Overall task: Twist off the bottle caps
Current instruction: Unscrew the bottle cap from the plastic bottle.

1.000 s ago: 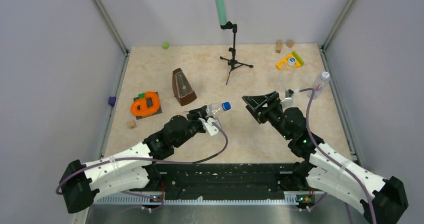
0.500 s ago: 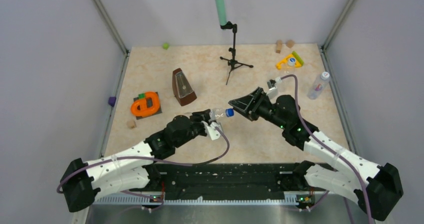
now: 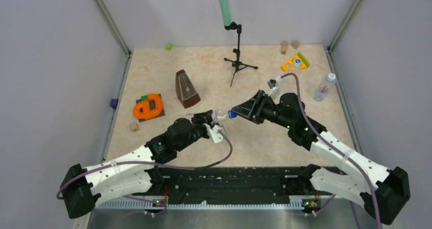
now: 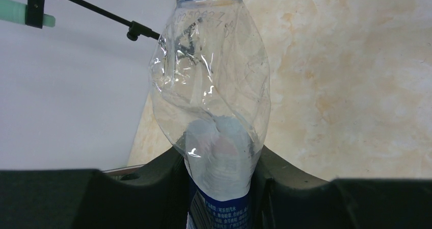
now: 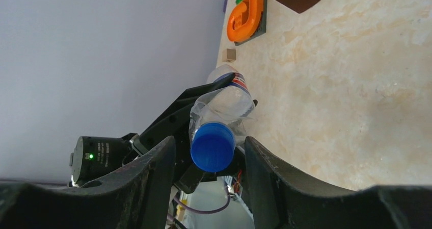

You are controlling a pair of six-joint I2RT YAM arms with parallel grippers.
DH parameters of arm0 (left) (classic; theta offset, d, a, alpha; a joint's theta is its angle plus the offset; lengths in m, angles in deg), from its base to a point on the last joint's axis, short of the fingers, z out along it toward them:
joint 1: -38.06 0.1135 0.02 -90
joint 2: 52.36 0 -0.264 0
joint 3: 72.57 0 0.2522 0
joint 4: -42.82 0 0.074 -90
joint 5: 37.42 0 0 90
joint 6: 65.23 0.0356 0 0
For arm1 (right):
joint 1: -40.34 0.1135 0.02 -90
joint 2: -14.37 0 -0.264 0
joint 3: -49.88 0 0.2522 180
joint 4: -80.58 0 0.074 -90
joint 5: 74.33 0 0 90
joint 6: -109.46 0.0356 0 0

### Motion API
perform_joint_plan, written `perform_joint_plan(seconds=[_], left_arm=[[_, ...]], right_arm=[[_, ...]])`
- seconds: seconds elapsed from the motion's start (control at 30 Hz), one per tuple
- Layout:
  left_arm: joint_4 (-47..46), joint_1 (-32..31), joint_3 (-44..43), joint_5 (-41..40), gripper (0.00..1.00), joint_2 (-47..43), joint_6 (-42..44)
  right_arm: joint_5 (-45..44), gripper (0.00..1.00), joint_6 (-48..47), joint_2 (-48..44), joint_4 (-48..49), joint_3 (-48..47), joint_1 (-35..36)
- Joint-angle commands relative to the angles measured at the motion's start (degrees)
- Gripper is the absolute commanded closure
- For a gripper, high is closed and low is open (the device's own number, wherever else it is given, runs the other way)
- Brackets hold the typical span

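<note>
My left gripper (image 3: 211, 122) is shut on the bottle with the blue-and-white label (image 3: 219, 116), held off the table with its neck pointing right. In the left wrist view the crumpled clear bottle (image 4: 211, 86) rises from between the fingers (image 4: 285, 188). My right gripper (image 3: 235, 112) faces it, jaws on either side of the dark blue cap (image 5: 212, 147). A narrow gap shows on both sides of that cap (image 3: 232, 113). A second clear bottle (image 3: 323, 90) with a white cap (image 3: 331, 77) stands at the right edge. Another white cap (image 3: 297, 63) shows by the yellow piece.
A brown metronome (image 3: 187, 88) and an orange toy on a dark plate (image 3: 148, 107) stand behind the left arm. A black tripod stand (image 3: 238, 60) holds a green tube at the back. Wooden blocks (image 3: 284, 47) and a yellow wedge (image 3: 301, 60) sit at the back right.
My right gripper has swung left from the middle right up to the blue cap, and its jaws have narrowed around it. The left gripper has kept its hold on the bottle.
</note>
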Motion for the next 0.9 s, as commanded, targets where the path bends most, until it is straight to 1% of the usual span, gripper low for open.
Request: perform_joint_plan(seconds=[0.0, 0.07, 0.13, 0.33, 0.37, 0.4, 0.43, 0.5, 0.53, 0.6, 0.63, 0.67, 0.73, 0.87], left_arm=[[-1.8, -0.2, -1.8, -1.0, 1.0, -1.1, 0.7], [-1.7, -0.2, -1.8, -1.0, 1.0, -0.9, 0.7], [-1.5, -0.2, -1.9, -1.1, 1.0, -0.9, 0.7], [-1.4, -0.2, -1.9, -1.0, 1.0, -1.3, 0.9], [-1.2, -0.2, -1.9, -1.0, 1.0, -1.4, 0.9], [-1.0, -0.2, -1.9, -1.0, 1.0, -1.4, 1.0], [-0.8, -0.2, -1.9, -1.1, 1.0, -1.4, 1.1], [-0.4, -0.2, -2.0, -1.0, 1.0, -1.4, 1.0], [-0.2, -0.2, -2.0, -0.9, 1.0, -1.6, 0.9], [0.2, -0.2, -1.9, -0.4, 1.0, -1.7, 0.5], [0.4, -0.2, -2.0, 0.0, 1.0, -1.8, 0.4], [0.7, -0.2, -2.0, 0.6, 1.0, -2.0, 0.2], [1.2, -0.2, -2.2, 2.1, 1.0, -2.1, -0.6], [3.9, -0.2, -4.2, 5.7, 1.0, -2.7, -3.3]], right_arm=[[3.9, 0.48, -3.4, 1.0, -1.5, -3.5, -0.5], [6.4, 0.48, -3.2, 1.1, 2.0, -2.9, -0.5], [7.4, 0.53, -2.7, 1.3, 3.4, -2.7, -0.5], [7.4, 0.66, -4.5, 2.8, 0.5, -3.5, -0.5], [7.4, 0.72, -4.6, 2.8, 0.5, -3.3, -0.5], [7.2, 0.8, -4.8, 2.7, 0.5, -3.1, -0.5], [7.1, 0.84, -5.2, 2.7, 0.3, -3.0, -0.5], [6.8, 0.86, -6.4, 2.6, -0.6, -3.3, -0.5], [6.3, 0.9, -7.4, 2.6, -2.3, -3.5, -0.5], [5.4, 0.92, -8.9, 2.6, -3.9, -3.9, -0.5], [5.2, 0.97, -9.9, 2.5, -4.2, -3.9, -0.5], [5.4, 0.98, -11.1, 2.5, -4.1, -4.0, -0.5], [6.0, 0.99, -14.2, 2.2, -3.7, -3.8, -0.5], [7.7, 1.0, -23.2, 0.9, -1.5, -3.0, -0.5]])
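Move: The blue cap is just off the right hand's point, between and slightly beyond the open fingertips: about 1 cm back, 2 cm to its left and 1 cm below. The bottle body runs on from the cap, its middle some 3 cm ahead, 11 cm left and 5 cm below the right hand. The metronome stands roughly 25 cm ahead, 20 cm left and 20 cm lower. From the left hand, which grips the bottle, the cap is about 4 cm back, 9 cm right and 4 cm above. The right hand shifts about 1 cm back and left onto the cap, then sinks some 1.5 cm as its half-open fingers close and pinch the cap from both sides; once they have shut, its wrist rolls about 10 degrees counter-clockwise, seen from the right hand looking along its fingers at the cap. The left hand keeps its grip on the bottle body as the counter-hold, giving only about a centimetre, down and slightly back towards the end. ##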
